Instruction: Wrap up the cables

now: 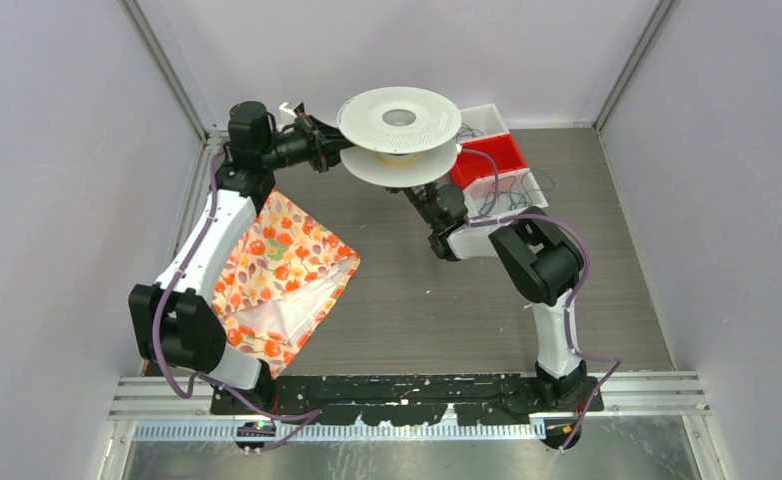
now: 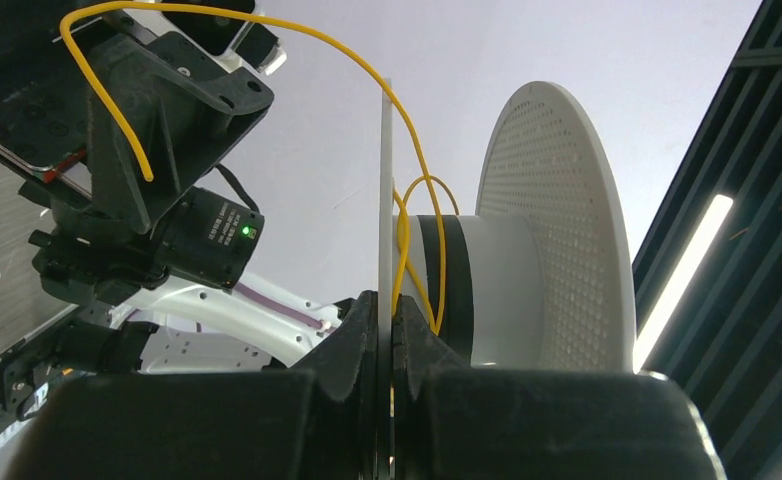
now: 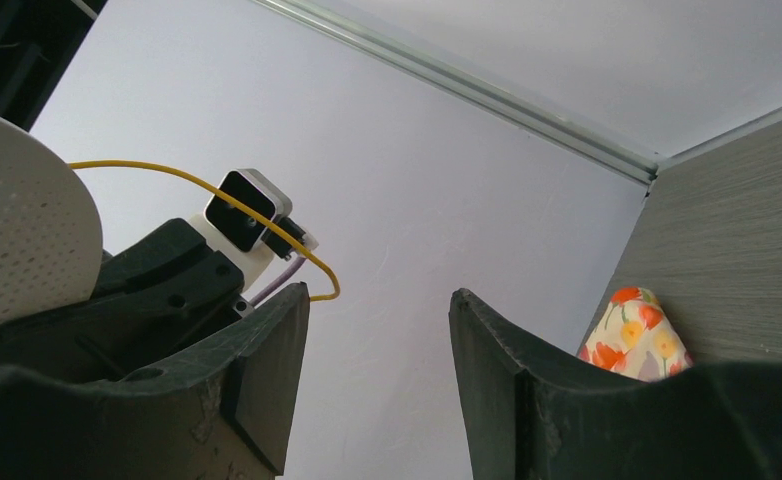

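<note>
A white spool (image 1: 399,120) with two perforated flanges is held up at the back of the table. My left gripper (image 1: 339,152) is shut on the rim of its lower flange (image 2: 385,200), which stands edge-on between the jaws of that gripper (image 2: 387,300). A thin yellow cable (image 2: 417,170) loops round the spool's hub and arcs away to a free end. My right gripper (image 3: 379,295) is open with nothing between its fingers, and the yellow cable's (image 3: 217,190) free end hangs just beyond its left fingertip. From above, the right gripper (image 1: 422,200) sits under the spool.
A floral cloth bag (image 1: 282,275) lies on the table by the left arm. A red bin (image 1: 492,155) and white bins (image 1: 512,185) stand at the back right, with thin dark wires (image 1: 542,180) in and around them. Walls close in the back and sides.
</note>
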Action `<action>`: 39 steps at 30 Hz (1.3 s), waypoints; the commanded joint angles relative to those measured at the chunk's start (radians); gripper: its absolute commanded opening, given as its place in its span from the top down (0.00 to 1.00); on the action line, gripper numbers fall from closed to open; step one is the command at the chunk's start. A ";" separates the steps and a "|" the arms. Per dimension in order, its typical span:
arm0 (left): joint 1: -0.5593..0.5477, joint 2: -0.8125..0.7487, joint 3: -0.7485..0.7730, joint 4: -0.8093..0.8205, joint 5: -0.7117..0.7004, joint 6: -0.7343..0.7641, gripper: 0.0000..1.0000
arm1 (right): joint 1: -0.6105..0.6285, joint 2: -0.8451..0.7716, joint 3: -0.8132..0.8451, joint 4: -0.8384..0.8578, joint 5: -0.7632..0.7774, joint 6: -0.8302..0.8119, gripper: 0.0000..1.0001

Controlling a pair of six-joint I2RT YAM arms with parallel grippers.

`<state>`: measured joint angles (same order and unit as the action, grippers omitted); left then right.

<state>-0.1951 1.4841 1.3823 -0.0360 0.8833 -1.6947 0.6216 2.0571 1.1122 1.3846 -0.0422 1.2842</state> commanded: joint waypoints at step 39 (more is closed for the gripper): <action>0.000 -0.059 -0.043 0.111 0.009 0.005 0.99 | -0.268 -0.643 -0.526 -0.208 -0.017 -0.215 1.00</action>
<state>-0.1951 1.4673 1.3231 0.0097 0.8818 -1.7157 0.3470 1.5585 0.6041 1.3239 0.0166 1.2045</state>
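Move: The free end of the yellow cable hangs almost between the right hand's open fingers, about 2 cm above and 1 cm ahead of the point between them. The spool stands some 16 cm above that hand, about 4 cm back and 5 cm to the right. The red bin is roughly 23 cm to the right, 2 cm farther out and 25 cm below. From the left hand, which already grips the spool's lower flange, the cable end lies about 8 cm ahead, 2 cm right and 11 cm below. Under the spool the right hand eases up about 2 cm with a slight drift left and forward, then its half-open fingers shut and pinch the yellow cable near its free end. At once it sweeps quickly some 18 cm to the right, out from under the spool and towards the space over the bins, dipping about 8 cm and rising again, drawing back a little late on and turning some 20 degrees clockwise, while the left hand keeps its grip on the flange and holds the spool nearly still. ##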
